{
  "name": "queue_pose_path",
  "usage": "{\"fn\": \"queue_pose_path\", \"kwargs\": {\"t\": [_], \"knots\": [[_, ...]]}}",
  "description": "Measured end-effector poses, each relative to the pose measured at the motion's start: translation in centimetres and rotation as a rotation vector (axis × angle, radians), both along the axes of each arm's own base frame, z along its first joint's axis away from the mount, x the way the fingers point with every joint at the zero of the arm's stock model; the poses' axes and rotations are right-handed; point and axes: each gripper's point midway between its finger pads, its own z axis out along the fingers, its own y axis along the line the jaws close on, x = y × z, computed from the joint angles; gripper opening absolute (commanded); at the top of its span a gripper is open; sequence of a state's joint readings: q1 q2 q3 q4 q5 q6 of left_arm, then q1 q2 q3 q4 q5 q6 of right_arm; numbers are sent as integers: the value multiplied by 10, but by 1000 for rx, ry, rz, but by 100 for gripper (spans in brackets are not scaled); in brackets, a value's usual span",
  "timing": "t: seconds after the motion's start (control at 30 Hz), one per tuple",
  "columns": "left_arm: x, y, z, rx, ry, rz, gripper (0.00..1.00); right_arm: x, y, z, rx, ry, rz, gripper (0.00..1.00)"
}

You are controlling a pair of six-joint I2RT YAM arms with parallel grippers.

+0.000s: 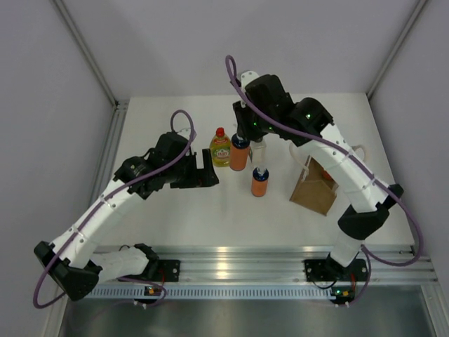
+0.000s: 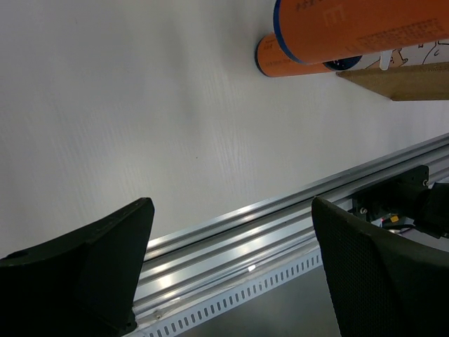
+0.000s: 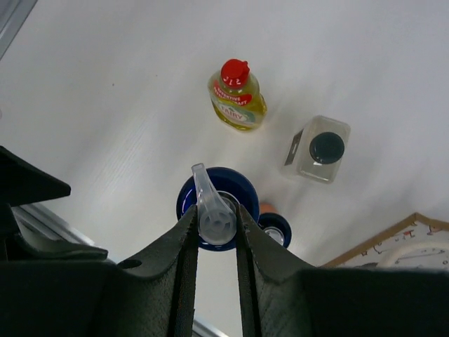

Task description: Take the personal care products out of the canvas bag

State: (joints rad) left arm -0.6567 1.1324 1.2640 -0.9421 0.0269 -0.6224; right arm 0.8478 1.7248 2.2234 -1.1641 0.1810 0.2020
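Note:
My right gripper (image 3: 217,219) is shut on the clear pump top of an orange bottle (image 1: 239,156) with a blue top (image 3: 214,200), held upright at mid-table; it is lifted clear of the table. A second orange bottle (image 1: 259,182) stands just in front of it. The yellow-green bottle with a red cap (image 1: 220,149) stands left of it, the whitish bottle with a dark cap (image 3: 319,149) right of it. The canvas bag (image 1: 314,188) stands to the right under the right arm. My left gripper (image 1: 203,172) is open and empty, left of the bottles. The third orange bottle is partly in view in the bag.
An aluminium rail (image 1: 280,260) runs along the table's near edge, also seen in the left wrist view (image 2: 266,232). Grey walls close the left, back and right sides. The right arm (image 1: 337,151) reaches over the bag.

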Motion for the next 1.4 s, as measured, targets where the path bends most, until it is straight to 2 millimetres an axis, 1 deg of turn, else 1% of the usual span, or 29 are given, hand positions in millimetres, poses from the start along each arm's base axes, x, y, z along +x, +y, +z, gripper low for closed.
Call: {"fn": "queue_pose_path", "kwargs": {"t": [0.2,0.27,0.33,0.43,0.53,0.63,0.83,0.93,0.97,1.0,1.03,1.07,1.17,1.3,1.4], "knots": [[0,6,-2,12,-11,25,98,21,27,-12,17,-35,17,0],[0,8,-2,15,-18,32,98,27,35,-24,8,-35,24,0],[0,10,-1,16,-25,37,98,34,44,-39,-3,-29,29,0],[-1,11,2,11,-34,38,98,42,54,-68,-36,-12,40,0],[-2,13,4,6,-44,41,98,44,59,-97,-77,7,57,0],[-3,13,6,2,-49,41,98,44,61,-121,-107,21,75,0],[-4,14,8,-5,-56,43,98,39,61,-156,-138,60,98,0],[-4,14,9,-8,-56,44,98,36,59,-171,-155,83,103,14],[-4,14,9,-8,-56,45,98,37,62,-171,-142,75,105,25],[-4,14,9,-9,-56,45,98,38,64,-170,-132,69,104,30],[-4,14,9,-9,-56,45,98,38,65,-172,-126,70,102,32],[-5,14,9,-9,-56,45,98,39,66,-173,-121,69,100,37],[-5,14,9,-11,-55,42,98,38,66,-174,-110,64,100,46],[-7,12,9,-19,-48,30,98,35,60,-169,-100,56,90,50],[-10,9,10,-32,-37,14,98,31,48,-151,-59,42,61,53]]}}
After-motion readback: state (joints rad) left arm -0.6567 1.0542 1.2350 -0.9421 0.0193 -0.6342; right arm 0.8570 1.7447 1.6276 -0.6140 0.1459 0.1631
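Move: The orange pump bottle still hangs from the right fingers by its white pump. The clear table spot it is going to lies about 4 cm ahead, 6 cm to the left and some 35 cm below. From that hand, the dish soap stands roughly 12 cm ahead and 6 cm left, the clear bottle 10 cm ahead and 6 cm right, and the standing orange bottle 1 cm back and 7 cm right. For the left hand, the spot is about 12 cm ahead, 4 cm right. The hanging orange bottle is carried forward and left by about 5 cm while sinking, then lowered almost straight down, some 17 cm in all, by the right hand onto the table just on the near side of the dish soap. The right fingers then open from nearly shut to about half, let go of the pump and start to lift off, rising about 2 cm and easing right. ##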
